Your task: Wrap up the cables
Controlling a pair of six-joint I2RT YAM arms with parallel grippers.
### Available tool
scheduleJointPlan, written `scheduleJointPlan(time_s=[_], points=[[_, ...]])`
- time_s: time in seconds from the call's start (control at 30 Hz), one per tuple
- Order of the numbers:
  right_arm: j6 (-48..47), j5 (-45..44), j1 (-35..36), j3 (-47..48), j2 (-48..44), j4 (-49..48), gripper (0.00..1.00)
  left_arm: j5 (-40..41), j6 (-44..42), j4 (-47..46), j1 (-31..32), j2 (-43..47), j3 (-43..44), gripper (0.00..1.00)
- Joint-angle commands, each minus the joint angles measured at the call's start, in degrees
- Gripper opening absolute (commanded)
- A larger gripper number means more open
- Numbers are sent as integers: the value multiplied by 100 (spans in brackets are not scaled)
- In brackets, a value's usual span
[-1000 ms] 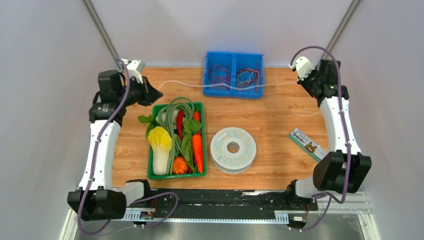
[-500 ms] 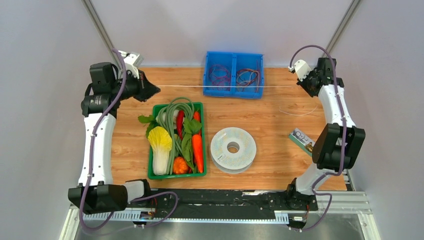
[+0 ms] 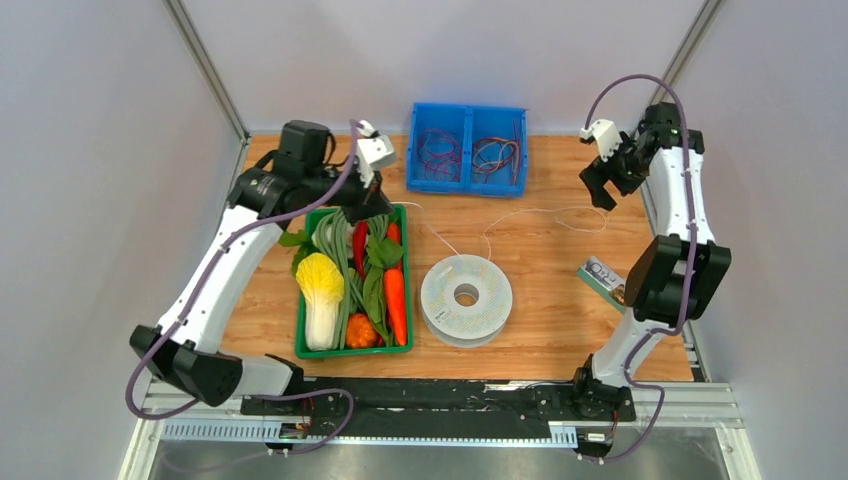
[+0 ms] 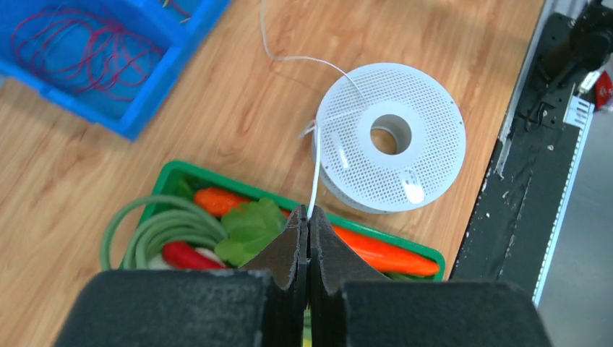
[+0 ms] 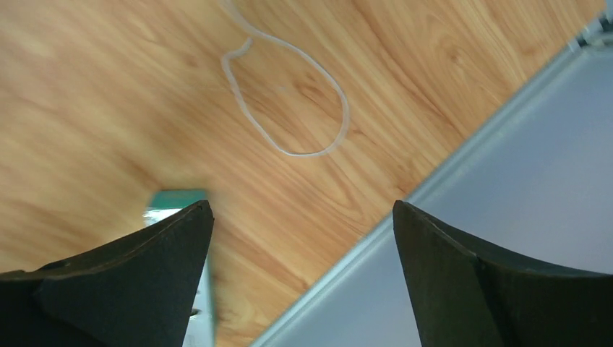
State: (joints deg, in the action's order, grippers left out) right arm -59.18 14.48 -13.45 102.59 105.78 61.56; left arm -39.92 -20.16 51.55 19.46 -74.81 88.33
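The pale-grey round spool lies flat on the table right of the green tray, also in the left wrist view. The thin white wire runs from the spool up to my left gripper, which hovers over the tray's far right corner. In the left wrist view the left gripper is shut on the wire. More wire lies slack in a loop toward the right. My right gripper is open and empty above that loop, in its own view.
A green tray of vegetables stands left of the spool. A blue two-part bin with purple and red wire coils stands at the back. A small teal box lies near the right edge.
The left arm swung right from the far left corner to over the tray, still holding the wire. The right gripper opened and let go; the taut wire now lies slack on the table.
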Motion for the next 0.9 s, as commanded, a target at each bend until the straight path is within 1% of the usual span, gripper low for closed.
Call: scheduleJointPlan(time_s=[0.0,0.07,0.13,0.2,0.23,0.3,0.37,0.5,0.7,0.83,0.87], points=[[388,2194,71,315,-864,1454,100,275,-409,-110,707,-508,543,0],[818,3083,210,79,-1215,1499,100,178,-339,-215,892,-701,658,0],[1510,3752,587,-281,-1611,1071,100,47,-330,-329,1050,-868,702,0],[2458,4210,1070,-860,-2042,151,100,37,-479,-374,1208,-948,729,0],[3073,4360,1299,-1107,-2270,-733,100,20,-584,-400,1270,-974,729,0],[4084,4537,1905,-1564,-2570,-1871,99,-59,-699,-444,1375,-1018,729,0],[4597,4572,2371,-1733,-2676,-2594,97,-243,-726,-470,1402,-1071,747,0],[4872,4616,2988,-1681,-2413,-2816,92,-411,-892,-532,1472,-1098,729,0],[4740,4687,3428,-1531,-2026,-2623,76,-376,-1095,-611,1596,-1071,624,0],[4337,4608,3726,-1426,-1886,-2264,69,-332,-1156,-611,1613,-1115,650,0],[4249,4512,3797,-1417,-1850,-2175,65,-323,-1183,-611,1613,-1124,667,0]])
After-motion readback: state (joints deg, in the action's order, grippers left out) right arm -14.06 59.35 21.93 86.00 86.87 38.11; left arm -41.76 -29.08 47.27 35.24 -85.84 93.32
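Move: The right hand goes for the cable strand just under the left fingertips, about 51 cm to its left, 14 cm nearer the base and 13 cm higher. The spool lies roughly 35 cm left, 21 cm back and 15 cm below; the blue bin some 35 cm left, 15 cm ahead and 13 cm below. From the left hand, which holds the cable, the spool is about 18 cm right, 6 cm back and 29 cm below; the vegetable tray's middle is 5 cm left, 1 cm back and 30 cm below. Leftward in one quick sweep of some 36 cm, the right hand rises and draws back towards the cable at the left fingertips, rolling nearly 60 degrees so its fingers swing from down to leftward; near the end it slows, sinks slightly and begins closing from wide open. The left hand keeps its pinch and carries the cable right to meet it, turning clockwise. ##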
